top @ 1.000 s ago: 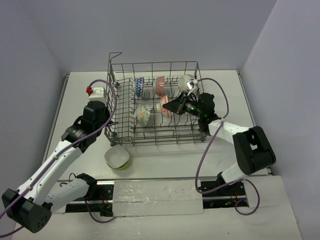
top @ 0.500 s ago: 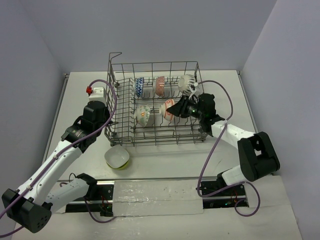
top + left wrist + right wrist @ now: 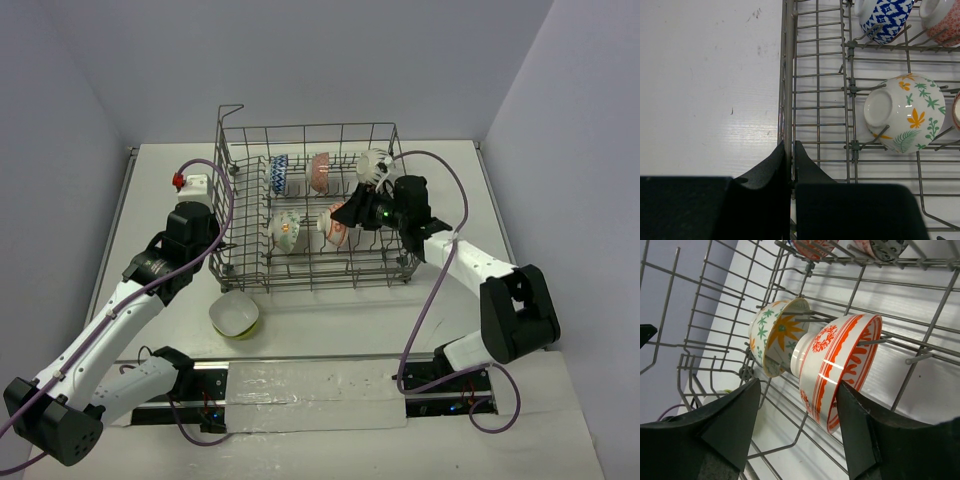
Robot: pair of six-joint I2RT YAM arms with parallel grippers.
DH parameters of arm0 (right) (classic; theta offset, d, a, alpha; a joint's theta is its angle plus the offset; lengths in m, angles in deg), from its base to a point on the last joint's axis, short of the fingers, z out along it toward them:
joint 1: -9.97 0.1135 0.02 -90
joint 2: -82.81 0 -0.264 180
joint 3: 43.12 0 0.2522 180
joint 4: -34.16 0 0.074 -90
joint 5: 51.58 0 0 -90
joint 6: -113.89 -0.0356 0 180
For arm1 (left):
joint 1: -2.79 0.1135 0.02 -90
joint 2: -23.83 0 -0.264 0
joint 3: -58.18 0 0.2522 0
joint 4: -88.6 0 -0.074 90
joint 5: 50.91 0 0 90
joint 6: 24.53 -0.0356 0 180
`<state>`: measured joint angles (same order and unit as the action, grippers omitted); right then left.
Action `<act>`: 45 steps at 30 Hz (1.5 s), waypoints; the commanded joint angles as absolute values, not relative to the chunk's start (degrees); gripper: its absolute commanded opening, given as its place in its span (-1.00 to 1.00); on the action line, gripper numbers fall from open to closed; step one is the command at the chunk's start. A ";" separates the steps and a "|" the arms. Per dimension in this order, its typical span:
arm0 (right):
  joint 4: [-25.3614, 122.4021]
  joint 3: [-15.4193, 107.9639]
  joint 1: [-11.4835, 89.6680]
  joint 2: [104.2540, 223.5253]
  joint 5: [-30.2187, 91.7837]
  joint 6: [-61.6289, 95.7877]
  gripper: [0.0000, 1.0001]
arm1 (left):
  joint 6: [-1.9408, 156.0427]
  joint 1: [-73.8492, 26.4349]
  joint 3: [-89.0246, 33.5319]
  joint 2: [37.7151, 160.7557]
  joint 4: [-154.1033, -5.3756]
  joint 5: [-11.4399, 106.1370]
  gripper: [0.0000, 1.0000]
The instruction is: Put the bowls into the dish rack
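Note:
The grey wire dish rack (image 3: pixel 300 130) holds several bowls on edge. In the back row stand a blue-white bowl (image 3: pixel 279 173), a pink-red one (image 3: pixel 320 171) and a white one with dark marks (image 3: pixel 374 166). In the front row the yellow-floral bowl (image 3: pixel 286 231) (image 3: pixel 775 335) leans beside the red-orange bowl (image 3: pixel 336 226) (image 3: pixel 840 365), which rests on tines. My right gripper (image 3: pixel 350 213) (image 3: pixel 799 382) is open, one finger on each side of the red-orange bowl. My left gripper (image 3: pixel 218 242) (image 3: pixel 788 145) is shut on the rack's left rim wire (image 3: pixel 786 75). A lime-green bowl (image 3: pixel 234 314) sits on the table.
The lime-green bowl lies in front of the rack's near-left corner, close to my left arm. A raised wire loop (image 3: pixel 230 110) stands at the rack's far-left corner. Purple cables hang off both arms. Grey walls enclose the white table (image 3: pixel 150 180).
My right gripper's jaws have spread apart, letting go of the red-orange bowl, which now leans on the tines beside the yellow-floral bowl. The left gripper keeps its hold on the rack.

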<state>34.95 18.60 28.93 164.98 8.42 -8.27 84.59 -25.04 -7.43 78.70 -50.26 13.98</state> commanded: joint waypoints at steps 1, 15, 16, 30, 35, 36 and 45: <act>39.21 22.75 28.77 163.14 10.73 -5.29 0.40 | 82.70 -24.72 -7.61 78.58 -50.57 14.92 -1.00; 49.69 25.75 29.56 154.19 20.58 -0.11 0.52 | 82.70 -24.72 -7.61 78.67 -50.57 14.48 -1.00; 49.07 24.61 30.87 152.96 21.54 0.25 0.52 | 82.70 -24.72 -7.61 78.67 -50.57 14.30 -1.00; 46.42 22.30 64.88 146.95 20.32 22.21 0.46 | 85.07 -23.84 -7.52 78.85 -50.92 10.70 -1.00; 51.26 28.55 74.55 158.99 24.62 23.28 0.44 | 85.60 -23.23 -7.79 79.29 -50.39 10.70 -1.00; 51.09 29.86 76.04 160.84 24.54 23.28 0.43 | 85.60 -23.14 -7.70 79.11 -50.56 10.52 -1.00; 48.28 36.19 80.28 174.38 20.32 22.75 0.42 | 86.13 -22.61 -7.78 79.02 -50.30 9.47 -1.00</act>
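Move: My right hand hangs wide open around the rim of the orange-striped bowl, whose middle is roughly 2 cm back and 2 cm to the left, some 2 cm lower. The white bowl I go for next, stacked on the green one, lies about 22 cm back and 26 cm to my left, 12 cm lower. The flowered bowl sits 13 cm left and 4 cm back. From my left hand the white bowl is about 16 cm straight back and 17 cm down. I draw my open right hand off the orange-striped bowl, slipping about 3 cm to the right, then lift it some 10 cm and swing back and left over the rack's near side. From there I sink towards the white bowl, the wrist turning about 50 degrees counter-clockwise, and end just to the right of the stack, fingers still wide open and empty. ##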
